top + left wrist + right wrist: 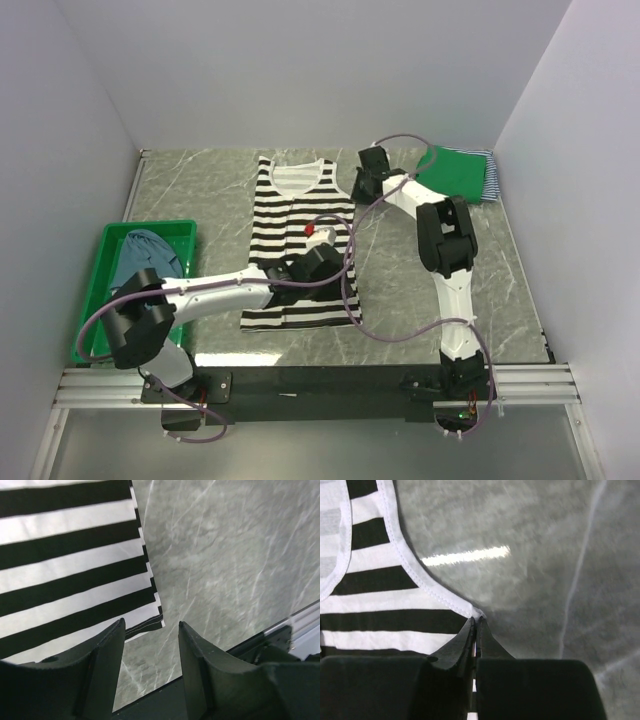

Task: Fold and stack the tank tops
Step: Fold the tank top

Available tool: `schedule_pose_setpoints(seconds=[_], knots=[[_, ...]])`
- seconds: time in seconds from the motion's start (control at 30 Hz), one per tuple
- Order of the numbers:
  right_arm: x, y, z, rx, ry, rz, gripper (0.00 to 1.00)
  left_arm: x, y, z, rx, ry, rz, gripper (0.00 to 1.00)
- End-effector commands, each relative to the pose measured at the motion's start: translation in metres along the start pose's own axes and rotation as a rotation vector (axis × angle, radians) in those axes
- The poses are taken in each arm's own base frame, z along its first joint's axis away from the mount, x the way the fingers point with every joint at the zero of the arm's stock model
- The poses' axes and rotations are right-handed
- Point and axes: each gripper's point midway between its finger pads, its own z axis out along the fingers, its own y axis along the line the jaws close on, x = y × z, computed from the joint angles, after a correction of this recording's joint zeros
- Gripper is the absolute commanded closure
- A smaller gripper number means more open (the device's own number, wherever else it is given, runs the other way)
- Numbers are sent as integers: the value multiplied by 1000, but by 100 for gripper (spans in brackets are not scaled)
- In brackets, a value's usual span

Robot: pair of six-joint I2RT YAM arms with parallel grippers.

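Note:
The bold black-white striped tank top (300, 225) lies spread flat mid-table. My right gripper (357, 193) (476, 620) is shut on its white-trimmed edge at the bottom of the right armhole; the top (385, 620) fills the left of the right wrist view. My left gripper (325, 272) (150, 624) hovers open over the lower right of the top, and the hem corner (159, 622) shows just beyond its fingertips, nothing between them. A folded green tank top (455, 172) rests on a thin-striped one (492, 182) at the back right. A dusty blue top (145, 255) lies in the bin.
A green plastic bin (100, 300) stands at the left edge of the table. White walls close in the back and both sides. A black rail (320, 375) runs along the near edge, seen also in the left wrist view as the rail (260, 645).

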Motion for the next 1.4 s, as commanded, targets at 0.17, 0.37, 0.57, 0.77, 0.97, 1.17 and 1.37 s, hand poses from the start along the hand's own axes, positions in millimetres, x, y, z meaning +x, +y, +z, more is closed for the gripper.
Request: schedule_pose_setpoints(seconds=[0.17, 0.37, 0.57, 0.77, 0.97, 1.17, 1.37], knots=[[32, -34, -34, 31, 8, 108, 100, 39, -17, 15, 25, 51, 64, 49], [42, -48, -49, 23, 8, 143, 100, 72, -7, 17, -38, 105, 104, 52], [40, -56, -53, 30, 0, 153, 100, 107, 1, 17, -90, 169, 186, 48], [36, -57, -56, 12, 0, 166, 100, 120, -2, 17, -124, 180, 250, 48], [35, -56, -59, 2, -5, 171, 100, 121, 8, 24, -187, 181, 269, 58], [29, -59, -63, -3, -14, 182, 100, 138, 19, 26, -234, 207, 308, 67], [20, -63, -71, -5, -35, 193, 100, 148, 30, 26, -295, 209, 355, 73]])
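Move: The striped tank top's near right hem corner lies about 5 cm back from the left hand, straight in line and roughly 9 cm below; the garment's middle is some 18 cm ahead and 15 cm to the left of that hand. The right hand already pinches the armpit corner; from it the hem corner is about 38 cm back, level sideways, the garment's middle 15 cm back and 13 cm left, and the folded green tank top 7 cm ahead and 25 cm right. Back and down, drifting a little right, the left hand comes in some 12 cm to the hem corner, its wrist tipping about 20 degrees so the fingers point more steeply down, and near the end they narrow to about half their gap around the corner. Meanwhile the right hand keeps its pinch on the armpit corner and drags it level over the table, about 9 cm back and to the right, quickly at first, then creeping. ##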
